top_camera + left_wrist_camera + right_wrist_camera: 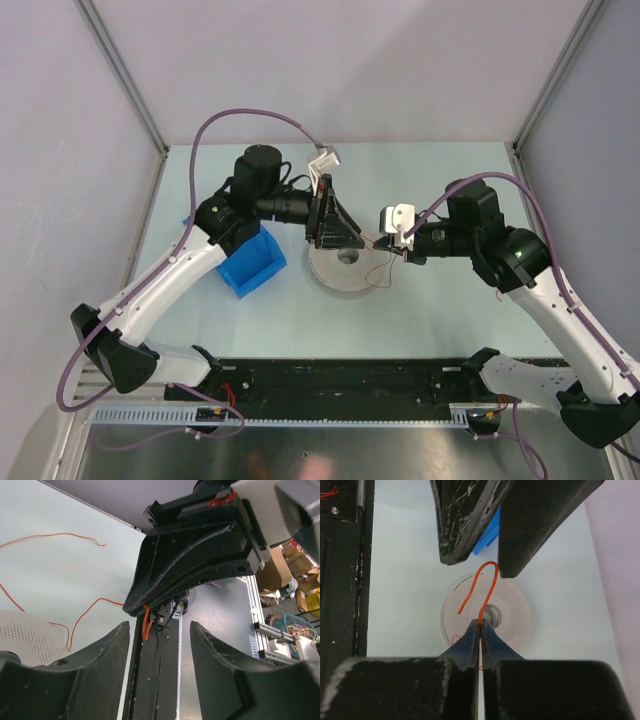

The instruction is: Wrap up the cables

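Observation:
The cable point(491, 569) is a thin orange-red wire. My right gripper point(480, 623) is shut on it just above the hub of the perforated white spool point(512, 615), which lies flat on the table. From the pinch the wire arches up in a loop to the mouth of my left gripper point(482, 566), which is open; its fingers do not pinch the wire. In the left wrist view the right gripper point(131, 609) fills the upper middle, a short wire loop point(146, 622) hanging at its tip just before my own fingertips point(125, 630). More wire point(75, 625) trails loose over the table.
A blue bin point(252, 265) stands just left of the spool point(345, 272), under the left arm. Both grippers point(350, 240) point(383, 243) meet over the spool at the table's middle. A black base rail point(340, 380) runs along the near edge. Grey walls close in the back and sides.

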Available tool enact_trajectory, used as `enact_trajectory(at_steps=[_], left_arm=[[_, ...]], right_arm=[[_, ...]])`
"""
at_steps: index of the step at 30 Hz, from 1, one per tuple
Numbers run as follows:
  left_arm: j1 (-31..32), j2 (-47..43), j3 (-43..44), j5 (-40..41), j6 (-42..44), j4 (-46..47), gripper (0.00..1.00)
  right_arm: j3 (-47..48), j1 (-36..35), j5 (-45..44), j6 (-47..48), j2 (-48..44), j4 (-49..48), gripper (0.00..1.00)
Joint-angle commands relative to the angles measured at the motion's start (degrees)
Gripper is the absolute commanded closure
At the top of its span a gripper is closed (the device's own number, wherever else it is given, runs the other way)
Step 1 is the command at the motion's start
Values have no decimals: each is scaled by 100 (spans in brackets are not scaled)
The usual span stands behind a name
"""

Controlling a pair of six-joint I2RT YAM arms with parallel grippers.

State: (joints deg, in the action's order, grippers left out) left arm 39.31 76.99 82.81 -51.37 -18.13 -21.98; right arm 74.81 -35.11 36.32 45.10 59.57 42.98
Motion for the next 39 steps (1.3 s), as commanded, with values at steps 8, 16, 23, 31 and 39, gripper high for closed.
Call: enact_trajectory(at_steps=[8,16,23,31,39], left_arm=[[120,27,-218,67,103,125,64],[125,102,-149,172,10,177,83],[123,160,-62,227,-50,207,79],[75,160,-76,265,-204,364,100],[-319,-79,-603,74,-1063,1753,100]], right_arm=[[16,-58,-85,-107,21,-43,100],[10,-60,52,-113,-4,37,100],[15,-65,66,-66,9,114,100],[11,61,144,-428,-5,28,76],[-485,1795,1403,-2412,-254,-1524,1]])
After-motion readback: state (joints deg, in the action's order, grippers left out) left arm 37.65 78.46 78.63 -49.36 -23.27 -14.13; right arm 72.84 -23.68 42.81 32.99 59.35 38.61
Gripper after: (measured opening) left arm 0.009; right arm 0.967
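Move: The cable end, looped out of the right gripper's shut tips, is about 1 cm ahead of the left hand point, 1 cm to its right and 3 cm below. The white reel sits roughly 14 cm ahead of the left gripper and 30 cm down, level sideways; the blue box is some 15 cm ahead and 28 cm left, just as low. From the right hand, the cable loop is level fore and aft, about 2 cm left and 1 cm up; the reel is 13 cm ahead, 4 cm left and 26 cm down. Lower the left gripper about 3 cm, edging slightly right, and shut its half-open fingers on the cable loop while the right gripper keeps its pinch and stays in place. Once the left is shut, open the right fingers wide, let go, and draw away some 4 cm forward and to the right, turning about 15 degrees; lastly ease the left 2 cm forward and 1 cm up. ##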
